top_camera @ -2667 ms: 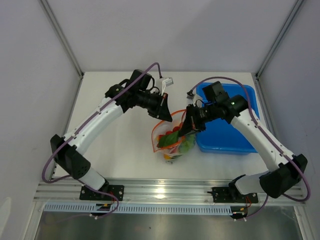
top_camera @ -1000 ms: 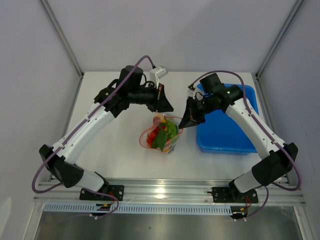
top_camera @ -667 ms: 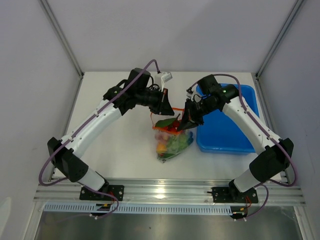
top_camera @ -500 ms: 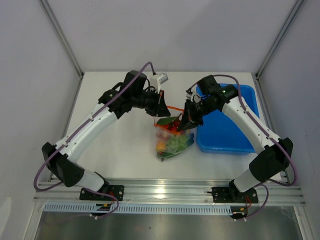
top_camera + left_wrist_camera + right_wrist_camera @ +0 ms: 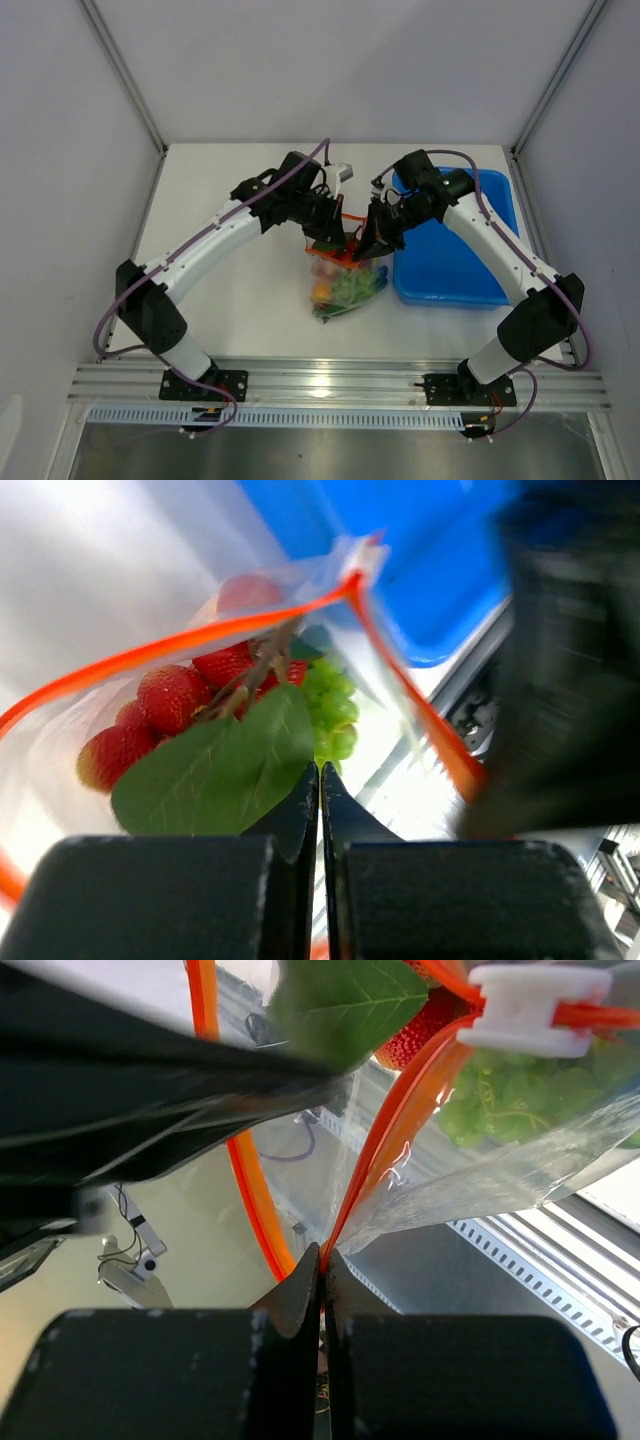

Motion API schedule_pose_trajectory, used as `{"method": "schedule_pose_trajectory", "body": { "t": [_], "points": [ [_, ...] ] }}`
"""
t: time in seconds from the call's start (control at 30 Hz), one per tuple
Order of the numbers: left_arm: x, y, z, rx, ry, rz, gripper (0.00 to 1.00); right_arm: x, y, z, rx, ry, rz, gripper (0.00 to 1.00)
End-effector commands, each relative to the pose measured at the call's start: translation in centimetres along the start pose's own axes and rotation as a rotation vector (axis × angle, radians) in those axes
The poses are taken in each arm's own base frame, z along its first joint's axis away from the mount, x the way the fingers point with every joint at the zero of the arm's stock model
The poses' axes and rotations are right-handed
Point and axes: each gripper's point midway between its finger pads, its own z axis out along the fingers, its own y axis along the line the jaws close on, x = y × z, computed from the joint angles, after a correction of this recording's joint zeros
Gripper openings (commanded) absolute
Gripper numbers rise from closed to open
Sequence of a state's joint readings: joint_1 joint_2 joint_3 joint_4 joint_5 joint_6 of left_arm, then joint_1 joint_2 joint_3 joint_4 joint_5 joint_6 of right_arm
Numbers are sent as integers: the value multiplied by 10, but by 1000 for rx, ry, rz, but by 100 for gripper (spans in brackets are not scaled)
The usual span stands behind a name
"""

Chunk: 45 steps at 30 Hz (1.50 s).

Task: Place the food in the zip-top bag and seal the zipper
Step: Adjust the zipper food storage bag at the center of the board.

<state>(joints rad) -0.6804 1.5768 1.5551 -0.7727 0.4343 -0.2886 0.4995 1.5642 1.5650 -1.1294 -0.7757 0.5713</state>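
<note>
The clear zip-top bag (image 5: 345,285) hangs between both grippers just above the table, holding the food: red strawberries (image 5: 170,695), a green leaf (image 5: 220,770), green grapes (image 5: 330,705) and a yellow-orange piece (image 5: 322,293). Its orange zipper (image 5: 200,635) gapes in a loop, so the mouth is unsealed. My left gripper (image 5: 320,772) is shut at the bag's near lip (image 5: 338,238). The right gripper (image 5: 322,1252) is shut on the orange zipper (image 5: 400,1110) at the bag's right corner (image 5: 366,250). A white slider (image 5: 525,1005) sits on the strip.
The blue plastic tub (image 5: 450,265) stands right beside the bag, under the right arm. White table (image 5: 230,290) stretches to the left of the bag. Grey walls and metal posts close in the back and sides.
The left gripper has swung right and down toward the right gripper. The bag now hangs further right and lower than a second ago. The right gripper has barely moved.
</note>
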Motion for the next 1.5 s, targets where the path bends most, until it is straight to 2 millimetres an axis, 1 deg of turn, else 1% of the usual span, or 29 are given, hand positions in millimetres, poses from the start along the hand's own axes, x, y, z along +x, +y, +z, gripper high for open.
{"method": "schedule_pose_trajectory", "body": {
  "t": [0.0,0.03,0.13,0.23,0.27,0.33,0.37,0.4,0.43,0.47,0.5,0.53,0.6,0.67,0.7,0.77,0.8,0.83,0.9,0.93,0.97,1.0,1.03,1.17,1.2,1.27,1.33,1.4,1.47],
  "points": [
    [2,-2,15,-4,36,12,1,-5,7,-2,-34,-8,21,0],
    [6,2,22,-6,56,5,1,-6,9,-3,-37,-14,17,0],
    [10,5,27,-12,75,12,1,-8,11,-6,-32,-25,17,0],
    [4,11,21,-51,47,36,1,-7,11,-7,-27,-28,9,0],
    [-5,12,14,-82,7,53,1,-5,8,-6,-24,-25,15,0],
    [-15,15,5,-113,-31,68,2,-4,6,-6,-18,-32,9,0],
    [-23,16,-2,-132,-65,77,5,-4,3,-5,-12,-32,12,0],
    [-35,12,-12,-137,-124,98,8,-4,2,-5,-5,-33,5,0],
    [-43,11,-19,-149,-161,108,18,-4,-1,-5,8,-36,7,0],
    [-51,16,-27,-174,-196,110,24,-5,-2,-5,12,-38,7,0],
    [-62,12,-37,-177,-249,128,29,-4,-2,-5,15,-39,6,0],
    [-68,14,-43,-190,-275,132,39,-4,-3,-5,19,-42,5,0],
    [-84,23,-52,-220,-317,128,46,-4,-4,-5,24,-40,8,0],
    [-90,39,-54,-249,-315,95,48,-3,-4,-6,27,-39,10,0],
    [-96,39,-56,-240,-322,99,50,-3,-4,-6,27,-39,10,0],
    [-98,51,-46,-238,-285,90,52,-3,-3,-6,24,-37,8,0],
    [-102,46,-45,-212,-273,124,52,-2,-3,-7,26,-35,10,0],
    [-104,51,-34,-209,-242,136,52,-2,-3,-6,26,-33,9,0],
    [-98,51,-27,-182,-186,167,54,-2,-3,-5,23,-28,12,0],
    [-96,47,-24,-152,-174,186,57,-2,-2,-5,20,-26,12,0],
    [-93,47,-21,-141,-162,191,59,-3,-2,-6,18,-27,11,0],
    [-92,46,-19,-125,-159,229,66,-4,-2,-5,17,-27,12,0],
    [-89,41,-18,-93,-152,251,67,-4,-2,-5,16,-28,11,0],
    [-73,41,-19,-64,-136,305,68,-4,-2,-6,11,-25,6,0],
    [-65,41,-16,-54,-118,300,68,-4,-2,-6,10,-26,5,0],
    [-57,39,-17,-33,-117,298,68,-5,-4,-6,9,-26,9,0],
    [-52,42,-14,-38,-110,288,68,-6,-3,-7,7,-30,4,0],
    [-44,53,-8,-72,-84,263,66,-7,-2,-8,3,-31,3,0],
    [-40,57,-4,-78,-61,254,64,-9,-3,-8,1,-30,11,0]
  ]
}}
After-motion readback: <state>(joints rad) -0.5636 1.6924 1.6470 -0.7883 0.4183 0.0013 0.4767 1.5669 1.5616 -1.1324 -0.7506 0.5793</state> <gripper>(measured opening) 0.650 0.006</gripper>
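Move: The left part of the bag's open orange rim, which I want next, lies about 4 cm ahead, 5 cm left and 3 cm below my left fingertips, which are shut inside the mouth. The green leaves are about 4 cm beneath the left fingertips and 1 cm to their right; the strawberries, some 3 cm ahead and 1 cm right, are 7 cm down. From my right fingertips, pinching the zipper, that part of the rim is roughly 6 cm ahead, 10 cm left, slightly below. With shut fingers I push my left hand a last 4 cm or so down into the bag over the leaves. Then I lift it about 11 cm up and out, reaching some 10 cm forward as the fingers open wide, and bring it back and down, ending with the open fingers around the rim's left part. My right hand keeps its pinch on the zipper, nearly still. ##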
